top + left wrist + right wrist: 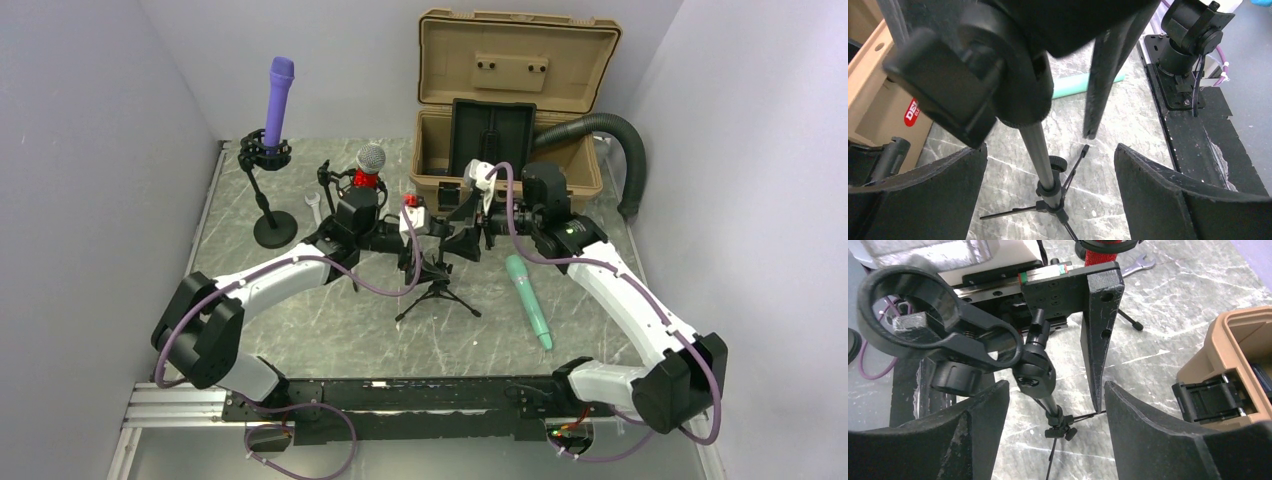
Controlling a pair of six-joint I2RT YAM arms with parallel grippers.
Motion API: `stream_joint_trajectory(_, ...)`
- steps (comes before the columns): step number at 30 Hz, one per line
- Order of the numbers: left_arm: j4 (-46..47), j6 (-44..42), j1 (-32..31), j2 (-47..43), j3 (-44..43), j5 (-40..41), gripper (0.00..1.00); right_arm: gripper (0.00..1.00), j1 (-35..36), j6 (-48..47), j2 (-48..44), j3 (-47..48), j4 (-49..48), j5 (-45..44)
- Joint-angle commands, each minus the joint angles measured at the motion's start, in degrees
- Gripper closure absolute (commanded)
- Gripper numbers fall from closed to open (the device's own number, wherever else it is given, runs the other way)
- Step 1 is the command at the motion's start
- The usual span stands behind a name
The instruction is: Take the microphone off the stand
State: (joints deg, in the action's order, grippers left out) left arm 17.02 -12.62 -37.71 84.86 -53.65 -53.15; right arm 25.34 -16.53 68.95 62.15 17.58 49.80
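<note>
A small black tripod stand point(437, 290) stands mid-table, and its ring clip point(913, 310) is empty. A teal microphone point(528, 300) lies flat on the table to its right and also shows in the left wrist view point(1083, 85). My left gripper point(415, 262) is open, with the stand's pole point(1040, 155) between its fingers and not touching them. My right gripper point(462, 240) is open and empty by the stand's top joint point(1035, 372). A purple microphone point(279, 95) sits in a round-base stand at the back left. A grey and red microphone point(371, 160) sits in another stand behind my left gripper.
An open tan case point(510, 110) stands at the back, with a black hose point(620, 150) to its right. A wrench point(313, 208) lies near the round base point(274, 230). Grey walls close in the left, right and back. The arm mounting rail point(420, 400) runs along the near edge.
</note>
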Motion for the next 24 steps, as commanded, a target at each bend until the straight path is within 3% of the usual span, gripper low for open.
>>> stream_joint_trajectory(1, 0.21, -1.96, 1.04, -3.06, 0.48, 0.29, 0.01, 0.3, 0.97, 0.6, 0.82, -0.7, -6.7, 1.4)
stream_joint_trajectory(8, -0.22, -2.85, 2.26, -3.52, 1.94, 1.33, 0.01, 0.41, 2.15, 1.79, 2.16, -1.72, -9.18, 2.52)
stream_joint_trajectory(12, 0.31, -2.73, 2.47, -3.1, 2.55, 1.53, 0.01, 0.53, 2.36, 2.58, 1.94, -2.33, -10.28, 2.52)
stream_joint_trajectory(20, 3.6, -1.02, 2.63, -2.67, 3.89, 1.34, 0.04, 0.99, 2.32, 4.12, -0.6, -0.38, -10.0, 0.46)
stream_joint_trajectory(24, 4.67, 0.96, 2.56, -1.65, 3.19, 3.17, 0.07, 1.0, 2.28, 5.74, -0.99, 3.18, -7.4, -0.9)
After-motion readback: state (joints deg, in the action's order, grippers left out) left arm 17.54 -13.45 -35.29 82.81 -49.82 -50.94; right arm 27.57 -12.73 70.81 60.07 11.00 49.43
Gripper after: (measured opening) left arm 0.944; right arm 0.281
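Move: The right hand, empty and pointing left, has the ball head of the mic stand about 3 cm to its left, 1 cm back and 1 cm below. The green microphone lies on the table some 16 cm to the right, 3 cm back and 24 cm below this hand; the red microphone is about 18 cm left, 9 cm ahead and 10 cm down. From the open left hand, the ball head is about 2 cm right, 1 cm ahead and 5 cm above. Leftward and slightly down, about 2 cm, the right hand eases its fingers around the stand's ball head just under the clip, then closes until they pinch it and stop partly open. Meanwhile the left hand, still wide open, draws back left about 2 cm from the stand and drifts slightly forward, first rising a little, then sinking about 2 cm. ##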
